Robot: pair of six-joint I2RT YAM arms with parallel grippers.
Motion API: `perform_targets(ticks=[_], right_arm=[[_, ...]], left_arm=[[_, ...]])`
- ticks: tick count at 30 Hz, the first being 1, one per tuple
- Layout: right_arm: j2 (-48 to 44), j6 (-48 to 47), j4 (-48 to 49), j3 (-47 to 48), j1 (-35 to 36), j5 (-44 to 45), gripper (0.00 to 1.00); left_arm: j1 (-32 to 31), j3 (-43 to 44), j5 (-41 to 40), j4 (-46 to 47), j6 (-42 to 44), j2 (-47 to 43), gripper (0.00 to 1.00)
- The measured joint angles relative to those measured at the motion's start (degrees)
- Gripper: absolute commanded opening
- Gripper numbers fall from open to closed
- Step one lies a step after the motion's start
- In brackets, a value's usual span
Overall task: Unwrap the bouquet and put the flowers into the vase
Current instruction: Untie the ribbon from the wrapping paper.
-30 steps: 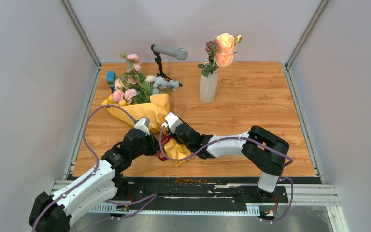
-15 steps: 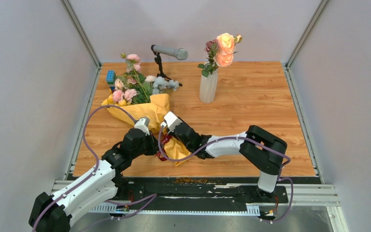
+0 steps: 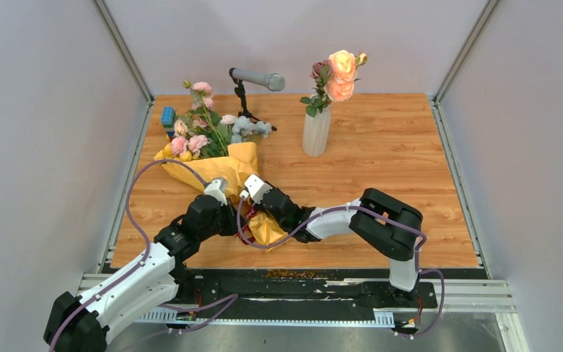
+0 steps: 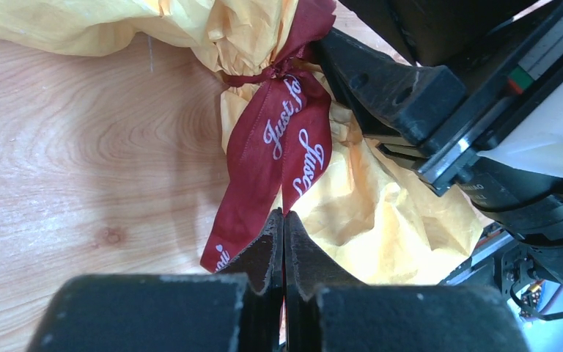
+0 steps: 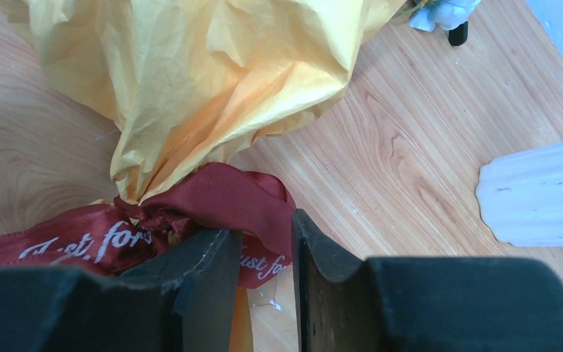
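The bouquet (image 3: 220, 170) lies at the table's left, its pink, cream and pale blue flowers (image 3: 205, 128) spilling from orange-yellow paper (image 5: 212, 66). A dark red ribbon (image 4: 275, 147) ties its neck. My left gripper (image 4: 284, 214) is shut on a tail of that ribbon. My right gripper (image 5: 264, 238) is open, and a loop of the ribbon (image 5: 220, 194) sits between its fingers (image 5: 315, 257). The white ribbed vase (image 3: 316, 132) stands at the back and holds peach roses (image 3: 341, 73).
A grey microphone (image 3: 256, 78) on a black stand is at the back, left of the vase. A small blue object (image 3: 168, 116) lies by the bouquet's flower heads. Both wrists crowd together over the ribbon knot. Metal rails border the table.
My right arm's elbow has slid left and its wrist has pushed slightly toward the knot, with the jaws a little narrower. The left arm has not moved.
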Motion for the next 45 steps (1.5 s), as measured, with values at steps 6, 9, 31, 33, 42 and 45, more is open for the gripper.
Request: perform_targets(ticks=[6,9,31,33,42,45], right_arm=[[1.8,-2.6,1.6,0.9,0.0,0.9,0.00],[1.8,-3.6,2.5,0.9,0.0,1.7,0.00],[0.2,-1.6,3.5,-1.4,0.3,13.2,0.00],[-0.5,-0.6,2.6,-1.4,0.3,13.7,0.00],[-4.0,5.5,-2.3,-2.3,-0.2,15.0,0.00],[-4.9,7.4,-3.9,-3.3,-0.9,15.0,0.00]], left_arm=[[0.3,0.0,0.1,-0.3,0.4,0.0,0.00],[0.3,0.0,0.1,-0.8,0.5,0.0,0.00],[3.0,0.0,-1.3,-1.8,0.8,0.1,0.00],[3.6,0.0,-1.4,-1.9,0.8,0.1,0.00],[7.6,0.0,-1.4,-2.4,0.8,-1.1,0.00],[8.8,0.0,-1.4,-2.4,0.8,-1.7,0.00]])
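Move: The ribbon's loop reaches between the right hand's open fingers, its middle about 1 cm ahead and 1 cm to their left. The knot sits roughly 3 cm left of that hand, 1 cm back and 1 cm lower; the wrapping round the flowers spreads some 7 cm ahead and 7 cm left, its lower end about 6 cm back and 4 cm right. From the left hand, already pinching a ribbon tail, the knot lies about 5 cm ahead, 3 cm right and 2 cm down. The right hand shuts its fingers on the ribbon's loop while edging some 2 cm forward and slightly up, then draws the pinched loop about 5 cm to the right, away from the knot, turning its wrist some 15 degrees clockwise. The left hand keeps its pinch on the tail and, after a near standstill, pulls it about 4 cm left and 2 cm forward, swinging counter-clockwise. ##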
